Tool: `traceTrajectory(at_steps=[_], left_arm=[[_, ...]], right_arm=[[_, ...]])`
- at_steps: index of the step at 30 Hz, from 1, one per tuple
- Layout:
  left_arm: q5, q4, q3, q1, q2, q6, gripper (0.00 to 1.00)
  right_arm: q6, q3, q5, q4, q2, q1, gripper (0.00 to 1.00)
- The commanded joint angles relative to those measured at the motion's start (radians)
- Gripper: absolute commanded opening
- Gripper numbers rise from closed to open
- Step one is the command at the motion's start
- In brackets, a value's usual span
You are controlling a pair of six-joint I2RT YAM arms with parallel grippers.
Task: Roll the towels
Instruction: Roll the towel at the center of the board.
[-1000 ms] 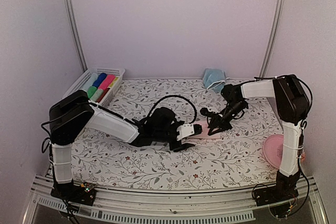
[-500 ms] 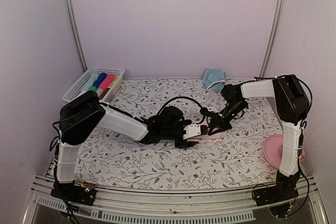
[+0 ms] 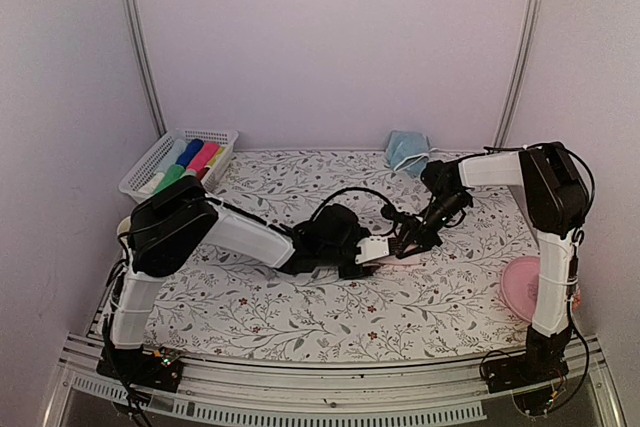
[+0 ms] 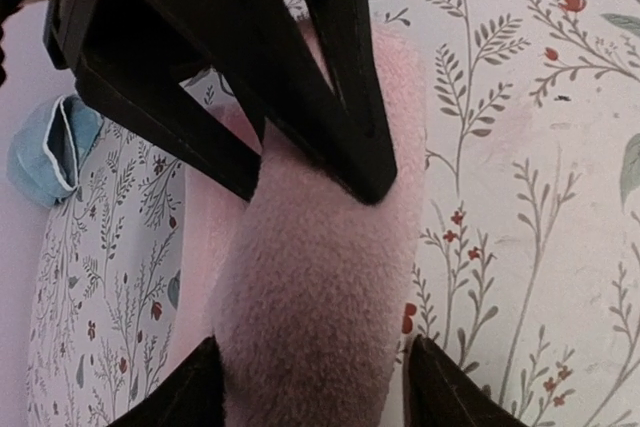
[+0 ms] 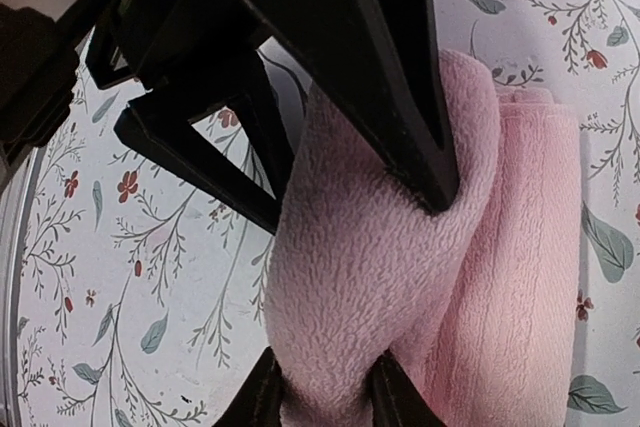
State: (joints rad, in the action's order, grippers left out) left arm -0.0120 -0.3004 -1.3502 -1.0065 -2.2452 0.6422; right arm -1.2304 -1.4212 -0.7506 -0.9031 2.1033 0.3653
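The pale pink towel (image 4: 310,277) lies as a thick roll on the flowered cloth, mid-table and a little right (image 3: 400,258). My left gripper (image 4: 320,377) straddles one end of the roll, a finger pressed to each side (image 3: 372,251). From the opposite end my right gripper (image 5: 325,387) pinches a fold of the same towel (image 5: 360,277), its fingers a short way from the left ones along it (image 3: 408,237). A flatter pink layer shows beside the roll in the right wrist view. The light blue towel (image 3: 405,150) sits bunched at the back edge, away from both grippers (image 4: 40,152).
A white basket (image 3: 160,152) holding coloured cloth rolls (image 3: 195,159) stands at the back left. A round pink plate (image 3: 525,287) lies at the right edge beside the right arm's column. Grey walls close in on both sides.
My left arm has reached further right, bringing its gripper close to the right gripper at the pink towel. The right gripper has stayed in place, its jaws slightly looser.
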Motion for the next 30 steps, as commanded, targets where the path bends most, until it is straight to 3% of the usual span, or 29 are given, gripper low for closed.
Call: traceTrajectory(at_steps=[1,5,7,20,25,30], left_arm=[[0.010,0.122,-0.015,0.012,-0.064,-0.024,0.59],[-0.022,0.198,-0.057,0.021,-0.088,-0.052,0.43],[-0.035,0.246,-0.085,0.025,-0.102,-0.076,0.41],[-0.108,0.537,-0.338,0.055,-0.207,-0.511,0.36],[-0.092,0.646,-0.477,0.054,-0.280,-0.726,0.39],[-0.080,0.743,-0.626,0.049,-0.382,-0.886,0.41]], right_arm=[[-0.006,0.022,0.113,-0.054,0.004,-0.014,0.29],[-0.009,0.041,0.117,-0.027,-0.067,-0.014,0.38],[-0.009,0.063,0.135,0.002,-0.114,-0.016,0.43],[0.101,0.111,0.284,0.160,-0.335,-0.152,0.71],[0.181,0.053,0.296,0.151,-0.382,-0.247,0.77],[0.298,-0.016,0.282,0.121,-0.382,-0.254,0.78]])
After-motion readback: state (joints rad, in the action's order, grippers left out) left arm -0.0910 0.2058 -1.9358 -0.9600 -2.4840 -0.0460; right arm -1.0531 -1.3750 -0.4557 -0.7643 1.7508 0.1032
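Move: My left hand, fingers open, straddles the left end of the pink towel roll; the roll's middle is about 5 cm to its right, 1 cm ahead and 1 cm lower. The unrolled flap lies about 5 cm ahead of that hand and 5 cm right. From my right hand, still on the roll's right part, the roll's middle is about 3 cm left and level fore and aft, with the blue towel some 27 cm ahead and 3 cm right. I close my left fingers on the pink roll and carry them, staying low, about 5 cm forward and 4 cm right, twisting that wrist some 40 degrees so the roll swings counter-clockwise. Meanwhile my right fingers open and let the roll go; that hand comes away right, up and then also forward, roughly 18 cm in all, ending wide open. ##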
